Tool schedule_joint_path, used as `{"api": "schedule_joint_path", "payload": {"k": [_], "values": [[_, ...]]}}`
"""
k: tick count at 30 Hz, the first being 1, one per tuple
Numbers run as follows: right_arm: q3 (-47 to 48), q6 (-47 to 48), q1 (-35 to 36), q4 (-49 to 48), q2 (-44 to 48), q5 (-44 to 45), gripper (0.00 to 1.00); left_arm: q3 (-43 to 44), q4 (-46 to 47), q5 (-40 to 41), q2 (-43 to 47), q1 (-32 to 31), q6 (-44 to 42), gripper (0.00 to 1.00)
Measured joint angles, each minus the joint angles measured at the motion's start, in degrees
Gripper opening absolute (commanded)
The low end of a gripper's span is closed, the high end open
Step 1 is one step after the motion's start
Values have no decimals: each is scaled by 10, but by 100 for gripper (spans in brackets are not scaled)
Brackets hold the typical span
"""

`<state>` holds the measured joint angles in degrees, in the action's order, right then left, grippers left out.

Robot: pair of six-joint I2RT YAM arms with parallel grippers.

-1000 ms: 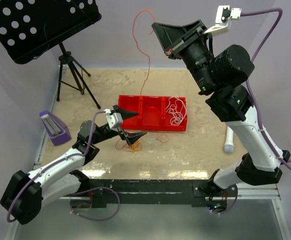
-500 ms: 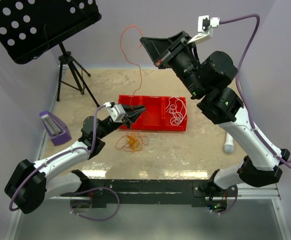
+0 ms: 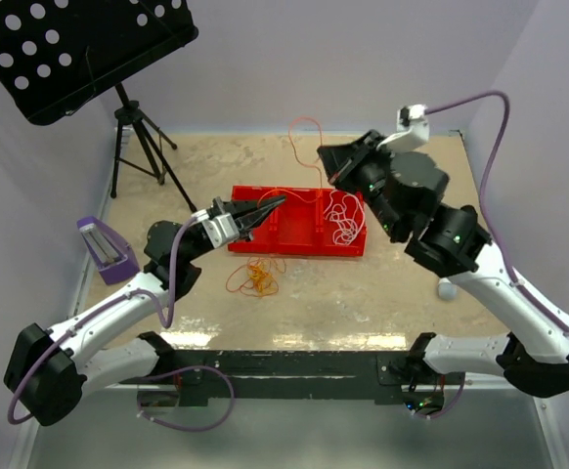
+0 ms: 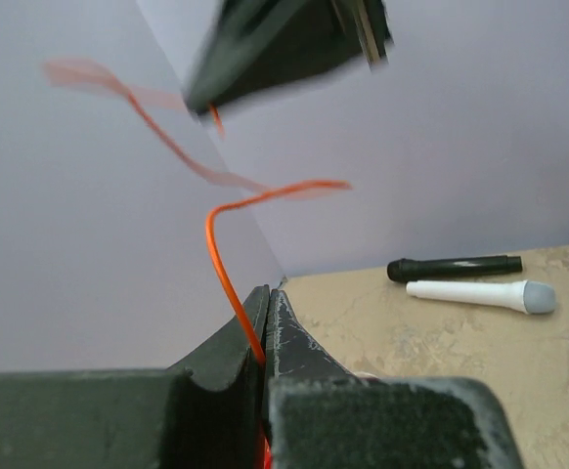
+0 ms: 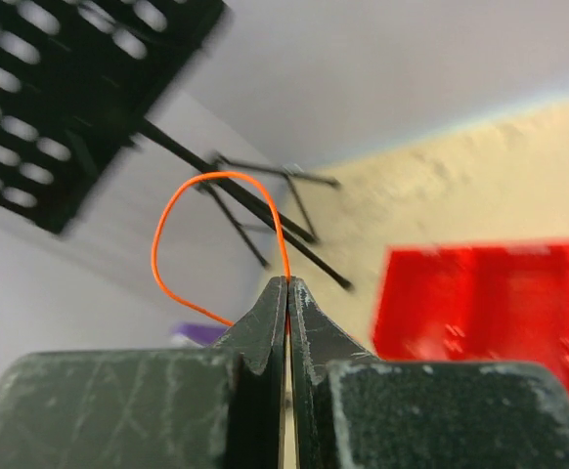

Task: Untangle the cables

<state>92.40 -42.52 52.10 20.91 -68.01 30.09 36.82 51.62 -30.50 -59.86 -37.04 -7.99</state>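
Note:
One orange cable (image 3: 304,121) runs in a loop between my two grippers, above the red tray (image 3: 299,242). My left gripper (image 3: 277,200) hangs over the tray's left part, shut on that cable (image 4: 228,293), which leaves its jaws (image 4: 268,291) upward. My right gripper (image 3: 324,154) is above the tray's far edge, shut on the same cable (image 5: 163,225) at its tips (image 5: 287,281). A small orange tangle (image 3: 255,277) lies on the table in front of the tray. White cables (image 3: 341,219) lie coiled in the tray's right compartment.
A black perforated music stand (image 3: 79,49) on a tripod (image 3: 143,147) stands at the back left. A purple holder (image 3: 104,251) sits at the left edge. A white microphone (image 3: 448,288) lies at the right, and beside it a black one (image 4: 456,266).
The left gripper closed on the orange cable and rose above the tray. The right arm came down, carrying its end of the cable.

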Motion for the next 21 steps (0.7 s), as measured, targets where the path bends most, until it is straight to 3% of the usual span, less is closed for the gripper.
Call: {"api": "schedule_joint_path", "payload": {"k": [4,11,18,21], "values": [[-101,-32,0,43,3,10,0,34,-11,-6,0,0,-22,0],[-192,-60,0,87,-37,2,2,63,-19,2,-3,2,-22,0],[-228,-24,0,54,-9,-40,62,99,-11,28,-12,5,-14,0],[-230,8,0,21,23,-56,73,100,-8,31,-17,7,-5,0]]}}
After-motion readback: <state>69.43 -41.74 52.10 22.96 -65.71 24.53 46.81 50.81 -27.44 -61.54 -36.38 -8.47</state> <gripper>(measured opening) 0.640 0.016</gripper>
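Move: The orange cable is already pinched in both grippers. The tangle it comes from lies on the table some 36 cm below the left hand, about 3 cm ahead and 4 cm to its left. From the right hand that tangle is about 13 cm left, level fore and aft, roughly 49 cm down. The red tray's middle is some 13 cm ahead and 3 cm left of the right hand; its white cable is 14 cm ahead and 8 cm right, both about 48 cm below. The right gripper lets go of its piece of orange cable: still shut, it plunges about 22 cm nearly straight down, fingers tipping down and the wrist rolling its left side lower, then opens well over halfway as it climbs back some 4 cm and tips partly up again. Meanwhile the left hand keeps its pinch on the cable and rises about 7 cm, away from the tangle. ##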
